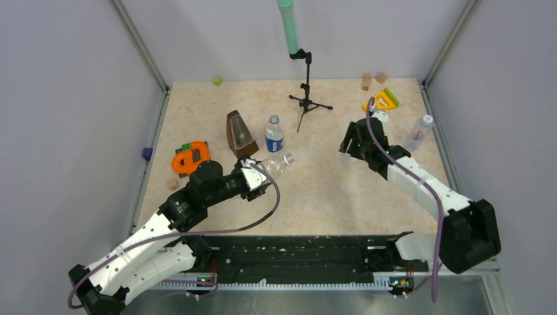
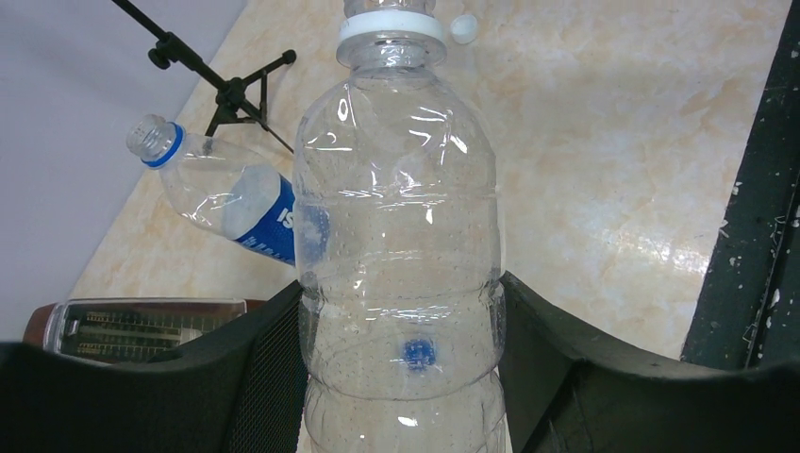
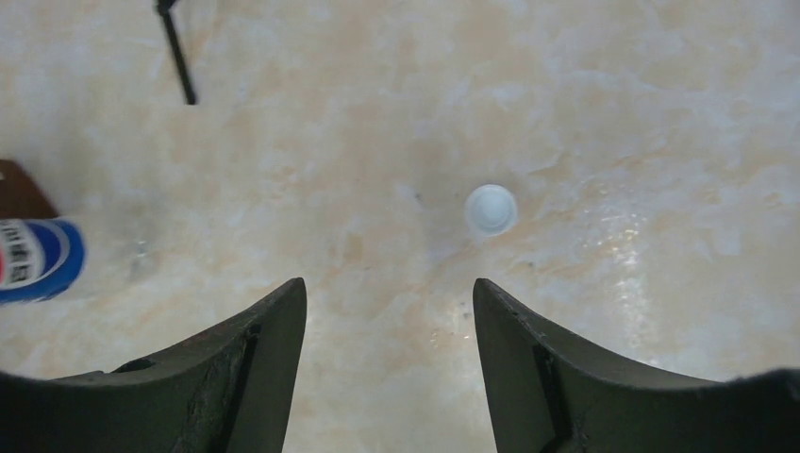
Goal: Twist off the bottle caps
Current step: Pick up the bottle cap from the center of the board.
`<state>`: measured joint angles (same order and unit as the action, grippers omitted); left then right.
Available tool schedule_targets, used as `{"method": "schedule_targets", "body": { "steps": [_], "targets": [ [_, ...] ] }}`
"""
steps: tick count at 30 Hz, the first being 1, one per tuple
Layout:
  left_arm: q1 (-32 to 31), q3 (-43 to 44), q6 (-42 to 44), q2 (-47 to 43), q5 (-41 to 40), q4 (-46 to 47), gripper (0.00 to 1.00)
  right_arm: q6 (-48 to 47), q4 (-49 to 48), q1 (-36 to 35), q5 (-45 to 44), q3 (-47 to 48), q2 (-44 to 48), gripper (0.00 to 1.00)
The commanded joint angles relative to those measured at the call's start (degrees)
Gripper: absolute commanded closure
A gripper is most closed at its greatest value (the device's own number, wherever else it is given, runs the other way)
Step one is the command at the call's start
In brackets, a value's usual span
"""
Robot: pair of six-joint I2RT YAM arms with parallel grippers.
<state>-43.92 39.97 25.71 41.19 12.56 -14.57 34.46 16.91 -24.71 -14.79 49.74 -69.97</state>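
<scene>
My left gripper (image 1: pixel 259 172) (image 2: pixel 401 293) is shut on the body of a plain clear bottle (image 2: pixel 401 217) (image 1: pixel 274 164), held tilted with its neck to the right. Its neck shows a white ring (image 2: pixel 391 28) and bare threads. A loose white cap (image 2: pixel 463 28) (image 3: pixel 491 209) lies on the table past that neck. My right gripper (image 1: pixel 346 146) (image 3: pixel 389 283) hangs open and holds nothing, and the cap lies just ahead of its fingertips. A blue-labelled bottle (image 1: pixel 274 134) (image 2: pixel 236 203) (image 3: pixel 33 260) stands behind the held one. A bluish bottle (image 1: pixel 418 134) with a white cap (image 1: pixel 427 119) stands at the far right.
A brown metronome (image 1: pixel 240 134) stands beside the labelled bottle, and an orange toy (image 1: pixel 190 157) lies to its left. A microphone stand (image 1: pixel 309 98) rises at the back middle. A yellow-green toy (image 1: pixel 383 100) and wooden blocks (image 1: pixel 366 81) sit back right. Walls enclose three sides.
</scene>
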Motion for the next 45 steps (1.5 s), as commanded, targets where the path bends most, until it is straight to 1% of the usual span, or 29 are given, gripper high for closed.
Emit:
{"method": "schedule_targets", "body": {
  "steps": [1,3,6,11,15,19,22,26,30,37,41,42,45],
  "targets": [
    [-0.20,-0.97,-1.83,-3.25,-0.20,3.08,1.00,-4.72,5.13,2.85,-4.53,5.35,-7.87,0.38],
    [-0.20,-1.71,-2.07,-4.70,-0.51,3.81,1.00,-5.13,5.10,4.11,-5.04,6.30,-11.92,0.40],
    [-0.20,-2.74,-1.95,-6.62,-1.23,5.19,1.00,-6.45,4.99,5.03,-4.39,8.00,-16.14,0.41],
    [-0.20,-2.96,-2.21,-7.35,-1.41,4.79,1.00,-7.45,4.44,6.24,-4.75,10.11,-22.02,0.41],
    [-0.23,-2.95,-2.90,-7.41,-0.93,4.23,1.00,-8.55,4.67,7.20,-1.90,12.15,-25.91,0.41],
    [-0.29,-2.80,-2.71,-7.61,-1.36,3.97,1.00,-9.64,5.59,7.22,-2.60,13.47,-28.48,0.42],
    [-0.29,-2.74,-2.48,-7.78,-1.74,4.06,1.00,-10.16,5.18,7.31,-1.54,13.68,-29.63,0.45],
    [-0.29,-2.56,-2.34,-7.44,-1.57,3.96,1.00,-10.62,4.55,7.34,-1.03,13.74,-31.23,0.53],
    [-0.29,-2.07,-2.97,-7.40,-1.16,3.60,1.00,-11.53,4.67,7.38,-1.38,14.16,-32.56,0.57],
    [-0.29,-1.58,-3.11,-7.44,-1.07,3.93,1.00,-13.84,4.16,7.35,-1.44,14.32,-33.21,0.59],
    [-0.29,-1.56,-3.14,-6.74,-0.90,4.07,1.00,-14.69,2.99,7.38,4.33,13.63,-32.83,0.87],
    [-0.29,-1.63,-3.17,-6.54,-0.92,4.10,1.00,-14.78,2.73,7.26,6.06,13.39,-32.63,0.89],
    [-0.29,-1.41,-3.19,-5.92,-0.87,4.06,1.00,-15.03,1.80,6.22,10.00,11.90,-31.57,0.90]
  ]
}}
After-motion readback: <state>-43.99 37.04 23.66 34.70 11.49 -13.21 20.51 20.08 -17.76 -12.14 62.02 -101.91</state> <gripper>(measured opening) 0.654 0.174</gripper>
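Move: The white bottle cap lies on the table about 13 cm below the right hand, some 4 cm ahead of it and 4 cm to its right. The blue-label bottle stands roughly 32 cm to the left of the cap and 4 cm farther out. The red-label bottle stands about 24 cm to the right of the cap, also some 4 cm farther out. From the left hand, the cap is about 17 cm ahead, 35 cm right and 21 cm below. The white cap on the table is what the open right hand comes down on, sinking about 13 cm while it first shifts some 4 cm right and forward, the wrist tipping the fingers nearly 30 degrees steeper. Low over the table, the fingers then close and pinch the cap from both sides. The left hand keeps its grip on the clear bottle and eases up, back and left by a centimetre or so each. ##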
